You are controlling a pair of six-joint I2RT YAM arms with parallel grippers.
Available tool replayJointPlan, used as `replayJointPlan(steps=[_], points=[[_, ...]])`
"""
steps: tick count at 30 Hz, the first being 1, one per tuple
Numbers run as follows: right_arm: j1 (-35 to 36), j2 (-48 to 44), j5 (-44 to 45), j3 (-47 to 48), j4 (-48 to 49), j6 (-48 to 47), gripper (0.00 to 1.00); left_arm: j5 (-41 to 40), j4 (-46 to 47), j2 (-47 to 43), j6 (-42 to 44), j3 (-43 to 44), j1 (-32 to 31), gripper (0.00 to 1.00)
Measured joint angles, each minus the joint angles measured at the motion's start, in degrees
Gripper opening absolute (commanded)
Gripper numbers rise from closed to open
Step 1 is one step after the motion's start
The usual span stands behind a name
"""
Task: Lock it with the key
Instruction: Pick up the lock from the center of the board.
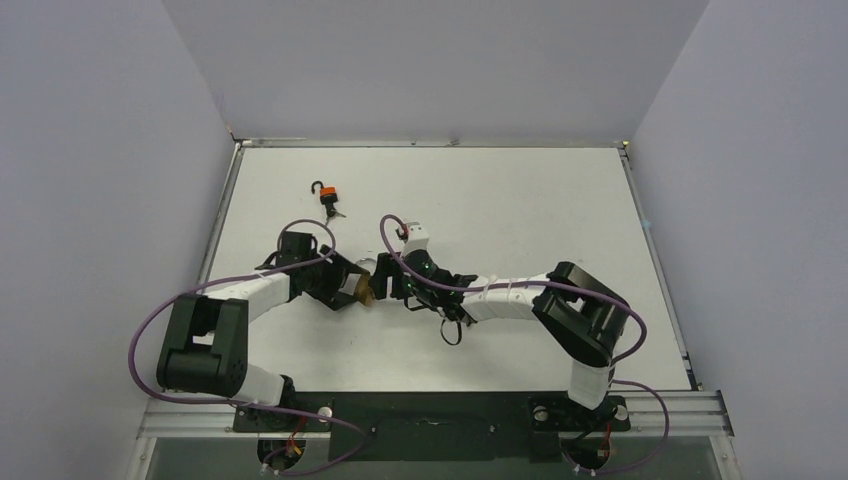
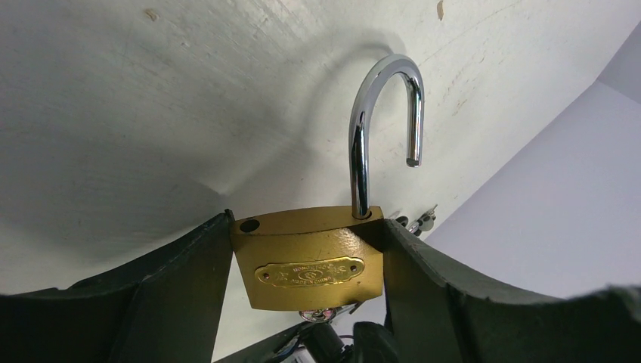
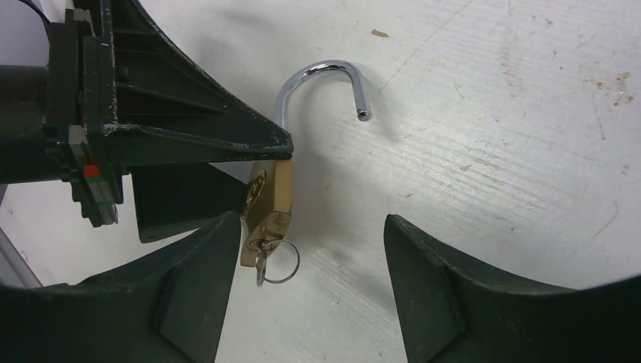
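My left gripper (image 2: pixel 308 224) is shut on a brass padlock (image 2: pixel 308 265), one finger on each narrow side of the body. The chrome shackle (image 2: pixel 385 113) stands swung open, its free end out of the body. A key (image 3: pixel 261 261) with a wire ring (image 3: pixel 283 263) sits in the keyhole at the padlock's (image 3: pixel 272 198) bottom end. My right gripper (image 3: pixel 311 227) is open around that end. The key lies close to its left finger and far from the right one, touching neither. In the top view both grippers meet at the padlock (image 1: pixel 366 288) left of the table's middle.
A second small padlock with an orange body (image 1: pixel 328 198) and an open shackle lies on the white table (image 1: pixel 520 200) at the back left, apart from both arms. Grey walls enclose the table on three sides.
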Motion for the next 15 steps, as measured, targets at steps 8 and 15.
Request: replayJointPlan(steps=[8, 15], points=[[3.04, 4.33, 1.40, 3.48, 0.63, 0.15, 0.50, 1.99, 2.29, -0.39, -1.92, -0.83, -0.20, 0.37], [3.76, 6.60, 3.10, 4.44, 1.33, 0.59, 0.23, 2.56, 3.30, -0.96, -3.43, -0.83, -0.94, 0.37]])
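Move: The brass lock is still pinched in the left fingers, its body right at that hand's point. From the right hand's open fingers, the body lies about 5 cm to the left, 1 cm back and 3 cm below. Its open shackle sticks out some 4 cm ahead, 4 cm left and 3 cm below the right hand; its key ring hangs around 4 cm back and 4 cm left, 4 cm below. The orange lock lies on the board roughly 18 cm ahead and 11 cm left, some 7 cm below. Right fingertips come onto the brass body of the lock, one over its plated face and one behind, beginning to pinch it below the shackle: that hand slides about 3 cm left and 2 cm down, edging slightly back, while its fingers close by nearly half. The left hand keeps its grip and brings the lock to meet them, under 2 cm to the right and up, with barely a tilt. ##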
